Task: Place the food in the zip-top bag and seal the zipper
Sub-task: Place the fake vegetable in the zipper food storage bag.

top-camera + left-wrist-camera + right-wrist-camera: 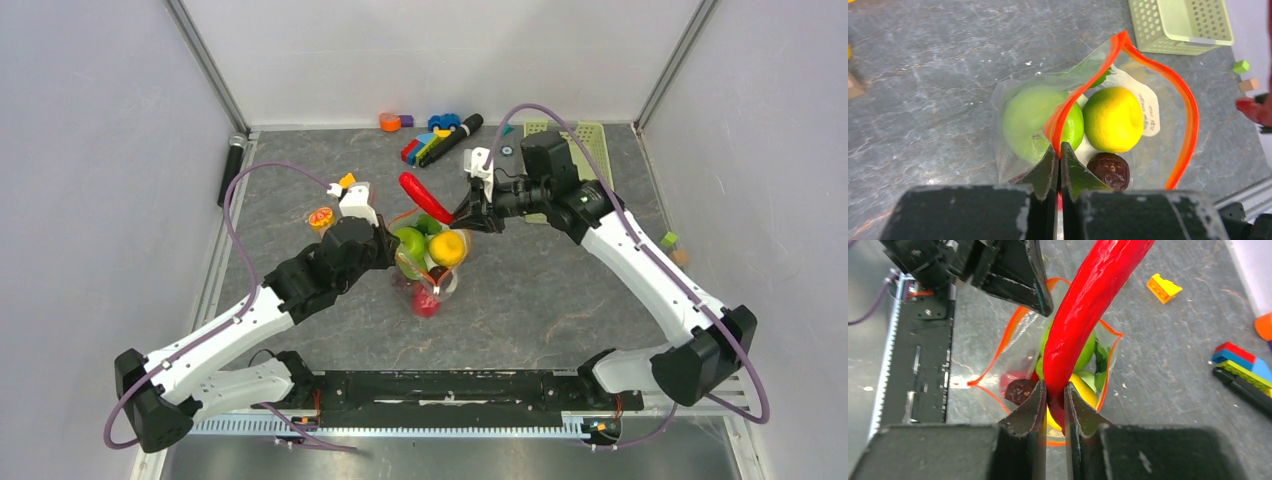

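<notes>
The clear zip-top bag [445,283] lies mid-table with its mouth held open. Inside it I see a green fruit [1028,120], a yellow fruit [1113,119] and a dark red grape piece [1108,170]; a red piece [426,303] shows at its near end. My left gripper [1058,150] is shut on the red-orange zipper [1188,110] at the mouth's left edge. Just above the open mouth, my right gripper [1053,390] is shut on one end of the long red chili [1088,300], which juts away over the bag.
The pale green basket [590,140] stands at the back right. Coloured blocks [425,148] and a black microphone [458,138] lie at the back. An orange-slice toy [321,217] and a yellow block [347,180] sit left of the bag. Small blocks [672,243] are at the right wall.
</notes>
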Robot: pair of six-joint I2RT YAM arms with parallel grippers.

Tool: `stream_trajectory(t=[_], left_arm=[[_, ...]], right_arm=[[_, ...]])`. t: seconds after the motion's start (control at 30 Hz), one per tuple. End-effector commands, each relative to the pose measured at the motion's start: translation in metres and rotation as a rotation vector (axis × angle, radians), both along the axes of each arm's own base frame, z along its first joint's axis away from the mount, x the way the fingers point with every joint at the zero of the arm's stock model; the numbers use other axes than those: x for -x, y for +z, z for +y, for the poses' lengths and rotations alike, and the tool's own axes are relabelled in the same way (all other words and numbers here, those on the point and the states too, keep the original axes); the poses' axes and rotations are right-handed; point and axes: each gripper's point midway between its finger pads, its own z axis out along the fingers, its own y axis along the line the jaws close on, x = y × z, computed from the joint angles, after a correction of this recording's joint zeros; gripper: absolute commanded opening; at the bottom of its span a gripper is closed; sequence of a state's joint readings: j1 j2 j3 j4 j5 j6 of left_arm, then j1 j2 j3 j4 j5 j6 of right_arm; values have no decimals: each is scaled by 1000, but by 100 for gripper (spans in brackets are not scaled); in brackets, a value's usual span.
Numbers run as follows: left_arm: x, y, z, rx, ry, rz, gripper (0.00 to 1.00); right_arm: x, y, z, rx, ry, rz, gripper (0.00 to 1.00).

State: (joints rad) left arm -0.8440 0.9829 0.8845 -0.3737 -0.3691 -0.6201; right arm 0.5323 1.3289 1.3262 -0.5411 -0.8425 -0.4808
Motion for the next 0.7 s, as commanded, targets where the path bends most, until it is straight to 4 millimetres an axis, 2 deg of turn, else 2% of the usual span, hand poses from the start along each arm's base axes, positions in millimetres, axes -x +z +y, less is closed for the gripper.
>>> stream_trajectory(t=[0.0,0.13,0.27,0.33,0.43,0.53,0.67], left_arm=[[-10,31,24,9,143,-62,3],[-12,39,40,-35,196,-88,4],[-11,42,61,-78,277,-90,4],[-10,42,83,-111,393,-77,4],[-2,44,106,-157,479,-53,3],[4,43,109,-137,470,-50,3],[7,41,95,-105,364,-60,4]], right_arm=[[24,21,17,-3,13,138,0],[20,13,23,59,-57,125,0],[44,-7,35,149,50,152,0],[59,-13,44,194,122,153,0],[67,-19,53,250,150,148,0],[63,-31,58,299,131,143,0],[50,-44,71,334,85,202,0]])
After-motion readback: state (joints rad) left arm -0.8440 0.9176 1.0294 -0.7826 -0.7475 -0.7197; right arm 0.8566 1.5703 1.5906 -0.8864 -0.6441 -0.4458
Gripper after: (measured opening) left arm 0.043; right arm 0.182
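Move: The mouth of the zip-top bag that the right hand, already holding the red pepper, is going for lies about 6 cm back, 5 cm left and 8 cm below this hand. In the bag, the lemon sits about 5 cm back, 3 cm left, and the green apple 5 cm back, 10 cm left, both some 11 cm lower. From the left hand, already pinching the rim, the mouth's middle is about 8 cm to the right, roughly 1 cm ahead and 2 cm lower. Back and to the left, about 7 cm and 6 cm, the right hand brings the gripped pepper in, rising slightly and then sinking about 5 cm while its fingers tip down some 20 degrees, so that the free end swings over the bag mouth. Meanwhile the left hand keeps its pinch on the rim and draws the bag left about 10 cm, rising slightly and turning some 20 degrees counter-clockwise. ##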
